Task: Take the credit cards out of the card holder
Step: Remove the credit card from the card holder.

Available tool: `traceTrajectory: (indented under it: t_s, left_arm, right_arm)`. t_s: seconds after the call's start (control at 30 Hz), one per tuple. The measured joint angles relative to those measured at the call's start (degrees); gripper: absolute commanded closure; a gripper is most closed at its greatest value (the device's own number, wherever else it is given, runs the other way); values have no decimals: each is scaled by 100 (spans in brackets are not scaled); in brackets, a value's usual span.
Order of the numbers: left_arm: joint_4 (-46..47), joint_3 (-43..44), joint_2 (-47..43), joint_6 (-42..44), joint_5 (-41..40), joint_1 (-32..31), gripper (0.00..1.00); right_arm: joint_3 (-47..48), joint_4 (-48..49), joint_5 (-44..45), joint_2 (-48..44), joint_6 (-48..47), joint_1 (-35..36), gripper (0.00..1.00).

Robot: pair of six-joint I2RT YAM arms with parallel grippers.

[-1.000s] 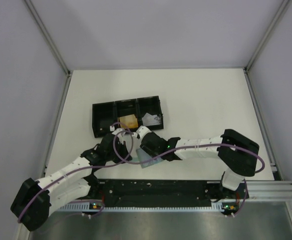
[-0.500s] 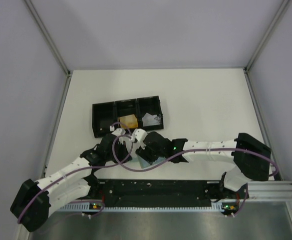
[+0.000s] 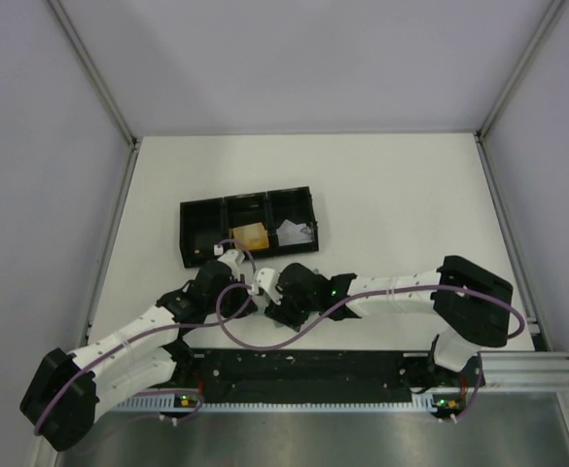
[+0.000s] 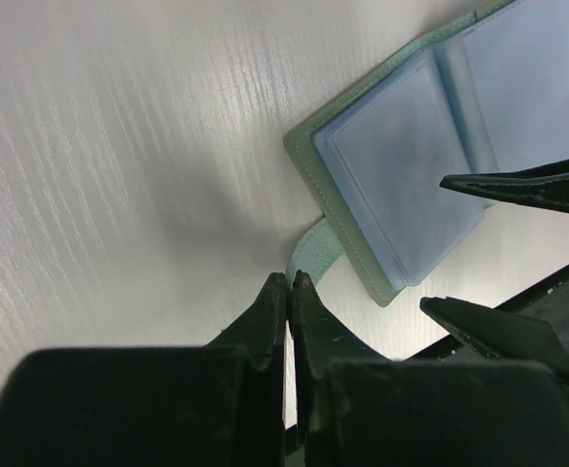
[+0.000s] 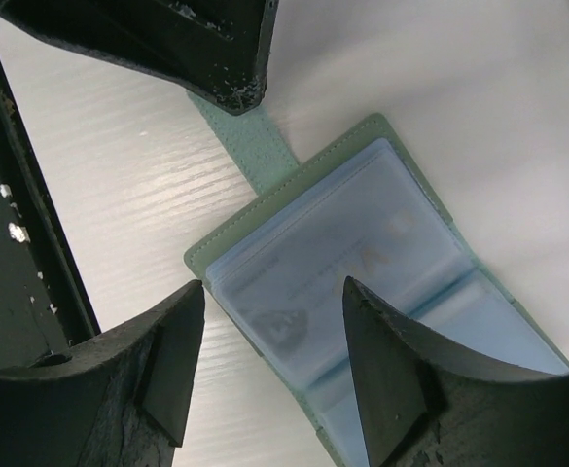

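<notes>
The card holder (image 4: pixel 391 185) lies open on the white table, pale green outside with blue plastic sleeves inside. My left gripper (image 4: pixel 291 280) is shut on its small green tab (image 5: pixel 250 146). My right gripper (image 5: pixel 272 292) hangs open just above the holder's near panel, one finger to each side, gripping nothing. A pale card (image 5: pixel 333 263) shows faintly through the top sleeve. A tan credit card (image 3: pixel 250 235) and a silvery one (image 3: pixel 295 232) lie in the black tray (image 3: pixel 198 233). In the top view both grippers hide the holder.
The long black three-compartment tray stands just beyond the grippers. A black rail (image 3: pixel 313 365) runs along the table's near edge, close to the holder. White walls (image 3: pixel 70 146) enclose the table on three sides.
My right gripper has moved left over the card holder and opened wider, now covering it in the top view. The left gripper has stayed shut on the tab.
</notes>
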Motion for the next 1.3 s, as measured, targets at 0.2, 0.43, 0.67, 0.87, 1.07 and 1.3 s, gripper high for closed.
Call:
traceTrajectory:
  t_s: [0.2,0.43,0.67,0.87,1.07,1.3]
  left_arm:
    - [-2,0,0,0,-4,0,100]
    - [-4,0,4,0,-4,0,100]
    - [-22,0,4,2,-9,0,100]
    - [-31,0,0,2,-11,2,100]
    - [-46,0,-37,2,-11,0,100]
    - [-105,0,-101,24,-13,0,100]
  right_arm:
    - [0,-28,-7,138,-116,0,44]
    - [0,-33,-9,190,-160,-26,57]
    - [0,-33,-118,190,-164,-127,80]
    - [0,-33,-31,195,-114,-173,93]
    - [0,-37,498,197,17,-175,100]
    - [-4,-229,1550,179,199,-184,92]
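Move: Lying just under the right hand, the frosted leaf on the card holder's left half has its middle about 3 cm ahead, 1 cm to the left and 2 cm lower. The holder's right half is roughly 5 cm ahead and 6 cm right, its strap some 2 cm ahead and 6 cm left; the black box's middle lies about 21 cm ahead, 6 cm left. From the left hand the leaf is some 7 cm right and 1 cm ahead. Sinking barely 1.5 cm onto the left half, the right hand shuts its wide-open fingers on the frosted leaf, then sweeps about 5 cm forward and 4 cm right across the spine, drawing the leaf along while the wrist turns some 15 degrees clockwise. The left hand stays put, fingers still shut at the strap to hold the holder. ##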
